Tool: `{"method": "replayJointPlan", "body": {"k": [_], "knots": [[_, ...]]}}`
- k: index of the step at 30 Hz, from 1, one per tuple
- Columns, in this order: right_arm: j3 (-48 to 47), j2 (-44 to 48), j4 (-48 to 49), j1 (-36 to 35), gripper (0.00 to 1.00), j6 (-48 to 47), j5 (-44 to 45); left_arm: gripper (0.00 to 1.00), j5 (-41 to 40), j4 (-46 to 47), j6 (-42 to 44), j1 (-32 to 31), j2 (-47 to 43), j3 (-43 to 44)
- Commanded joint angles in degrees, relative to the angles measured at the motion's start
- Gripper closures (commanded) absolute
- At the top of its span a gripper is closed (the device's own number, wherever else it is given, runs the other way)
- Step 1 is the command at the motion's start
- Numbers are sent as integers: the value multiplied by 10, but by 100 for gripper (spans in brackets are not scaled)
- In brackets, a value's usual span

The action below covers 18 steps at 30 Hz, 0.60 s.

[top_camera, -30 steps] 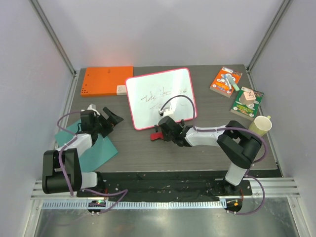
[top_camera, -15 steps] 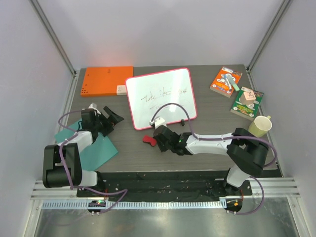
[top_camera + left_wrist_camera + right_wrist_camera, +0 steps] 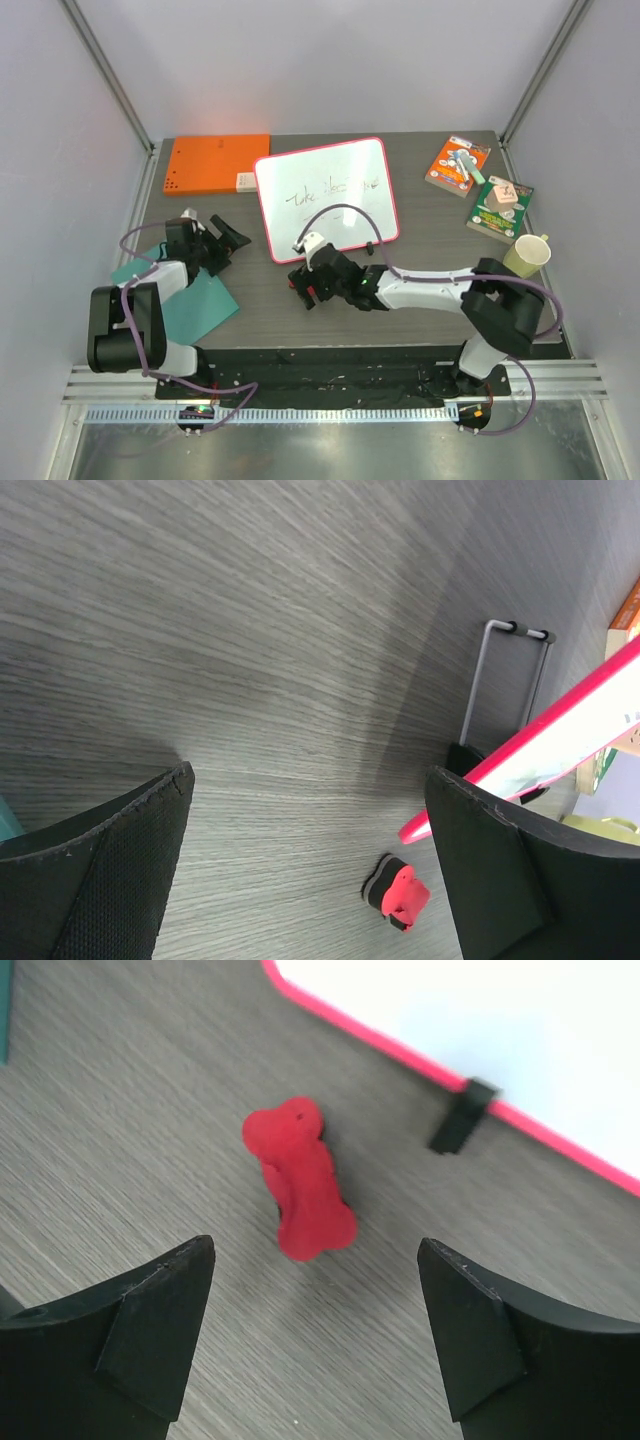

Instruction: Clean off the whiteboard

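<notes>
The whiteboard (image 3: 325,195), white with a pink rim and faint dark writing, stands propped at the table's middle. Its rim (image 3: 400,1055) crosses the top of the right wrist view, and its corner (image 3: 540,750) shows in the left wrist view. A red eraser (image 3: 298,1180) lies loose on the table just in front of the board. My right gripper (image 3: 315,1260) hangs over the eraser (image 3: 297,284) with its jaws wide open and nothing between them. My left gripper (image 3: 228,250) is open to the left of the board; from there the eraser (image 3: 395,890) shows lying ahead of it.
An orange board (image 3: 215,165) lies at the back left, and a teal sheet (image 3: 185,295) under the left arm. Two game boxes (image 3: 458,163) (image 3: 500,208) and a yellow cup (image 3: 530,253) stand at the right. A wire stand (image 3: 505,675) props the whiteboard.
My right gripper moved left and away from the board's lower edge, then opened. The eraser still lies on the table. The left arm has hardly moved.
</notes>
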<state>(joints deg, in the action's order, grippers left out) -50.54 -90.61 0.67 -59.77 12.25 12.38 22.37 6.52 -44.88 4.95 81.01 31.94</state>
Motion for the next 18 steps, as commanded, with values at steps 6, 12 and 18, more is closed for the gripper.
{"method": "replayJointPlan", "body": {"k": [6,12,18], "knots": [[-61,-89,42,-2,22,-14,-47,4,15,-9,-6,0,0,18],[-85,-124,45,-2,25,-24,-32,3,15,-9,-8,-2,11,21],[-99,-145,39,-1,47,-26,-37,4,18,-9,-6,-6,23,22]]}}
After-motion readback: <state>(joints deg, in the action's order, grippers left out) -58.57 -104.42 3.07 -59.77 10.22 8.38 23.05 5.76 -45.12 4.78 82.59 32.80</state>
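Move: The red eraser lies some 5 cm to the right hand's left, 2 cm ahead and about 6 cm below. From that hand, the near-edge black clip is roughly 6 cm ahead, level sideways and 5 cm below; the whiteboard's middle is about 18 cm ahead, 3 cm right and 5 cm below. From the left hand, the eraser is about 11 cm right, 6 cm back and 4 cm below. The right hand drops and moves left, each about 4 cm, bringing its partly closing fingers around the red eraser. ##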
